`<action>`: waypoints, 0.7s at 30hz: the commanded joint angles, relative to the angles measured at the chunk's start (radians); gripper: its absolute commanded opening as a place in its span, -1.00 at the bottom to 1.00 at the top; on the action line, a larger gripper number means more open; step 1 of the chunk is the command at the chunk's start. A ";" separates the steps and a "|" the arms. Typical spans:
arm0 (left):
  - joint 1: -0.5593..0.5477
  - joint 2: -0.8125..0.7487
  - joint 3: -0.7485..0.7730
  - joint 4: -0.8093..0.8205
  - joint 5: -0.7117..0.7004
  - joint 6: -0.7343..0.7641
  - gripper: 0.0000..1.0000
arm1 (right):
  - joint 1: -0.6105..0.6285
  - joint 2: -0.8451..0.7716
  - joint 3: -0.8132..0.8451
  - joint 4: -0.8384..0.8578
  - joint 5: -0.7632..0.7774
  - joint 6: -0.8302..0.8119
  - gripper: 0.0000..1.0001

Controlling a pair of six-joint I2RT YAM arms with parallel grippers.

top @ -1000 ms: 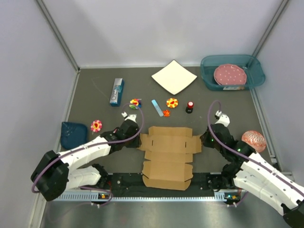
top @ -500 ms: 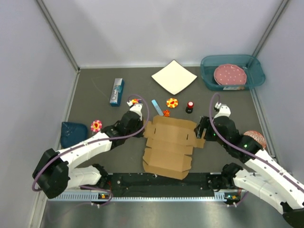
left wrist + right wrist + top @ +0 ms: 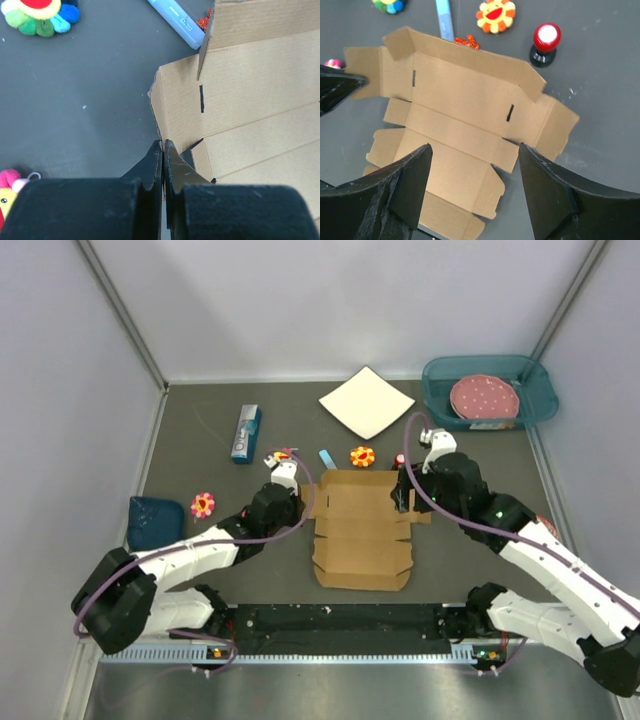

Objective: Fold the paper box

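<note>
The paper box (image 3: 362,530) is a flat brown cardboard die-cut sheet lying in the middle of the table, its far flaps raised a little. My left gripper (image 3: 306,503) is at the sheet's left edge. In the left wrist view its jaws (image 3: 163,146) are shut on the thin edge of the box's left side flap (image 3: 172,107). My right gripper (image 3: 401,490) hovers over the sheet's right side. In the right wrist view it (image 3: 475,150) stands wide open above the box (image 3: 465,107), with nothing between its fingers.
Beyond the box lie a white square sheet (image 3: 366,401), a teal bin (image 3: 437,406) holding a pink plate, a small blue carton (image 3: 246,433), a blue tube (image 3: 327,460), a red-capped stamp (image 3: 546,42) and flower toys (image 3: 361,455). A blue pouch (image 3: 155,522) lies left.
The box has slid away from the near edge and turned slightly. My left gripper has shut on its left flap. My right gripper has opened, let go and risen above it.
</note>
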 commanded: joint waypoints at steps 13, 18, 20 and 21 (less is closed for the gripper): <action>-0.012 0.112 0.078 0.061 -0.035 0.237 -1.00 | -0.007 0.251 0.096 0.217 -0.121 -0.165 0.49; -0.013 0.108 0.110 0.024 -0.035 0.295 -1.00 | -0.005 0.333 0.096 0.276 -0.189 -0.193 0.49; -0.013 0.099 0.119 0.016 -0.029 0.330 -1.00 | -0.005 0.348 0.093 0.307 -0.187 -0.202 0.48; -0.013 0.095 0.122 0.010 -0.029 0.337 -1.00 | -0.005 0.354 0.088 0.337 -0.187 -0.209 0.48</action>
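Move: The box's far flap stands about 11 cm ahead, 8 cm left and 14 cm below the open right gripper; the orange flower lies some 7 cm beyond that flap. From the right gripper the red-capped bottle is about 16 cm straight ahead and the blue pen about 17 cm ahead and 16 cm left, both low on the table. For the left gripper, already pinching the box's left tab, the far flap is roughly 9 cm ahead, 13 cm right and slightly lower. Sweep the open right gripper left and forward over the box towards its far flap, about 8 cm in all, rising a couple of centimetres first, then sinking below its starting height while the wrist turns a little counter-clockwise. Keep the left tab pinched; ease the left gripper forward about 2 cm, dipping and coming back up, its left side rolling upward some 10 degrees. ##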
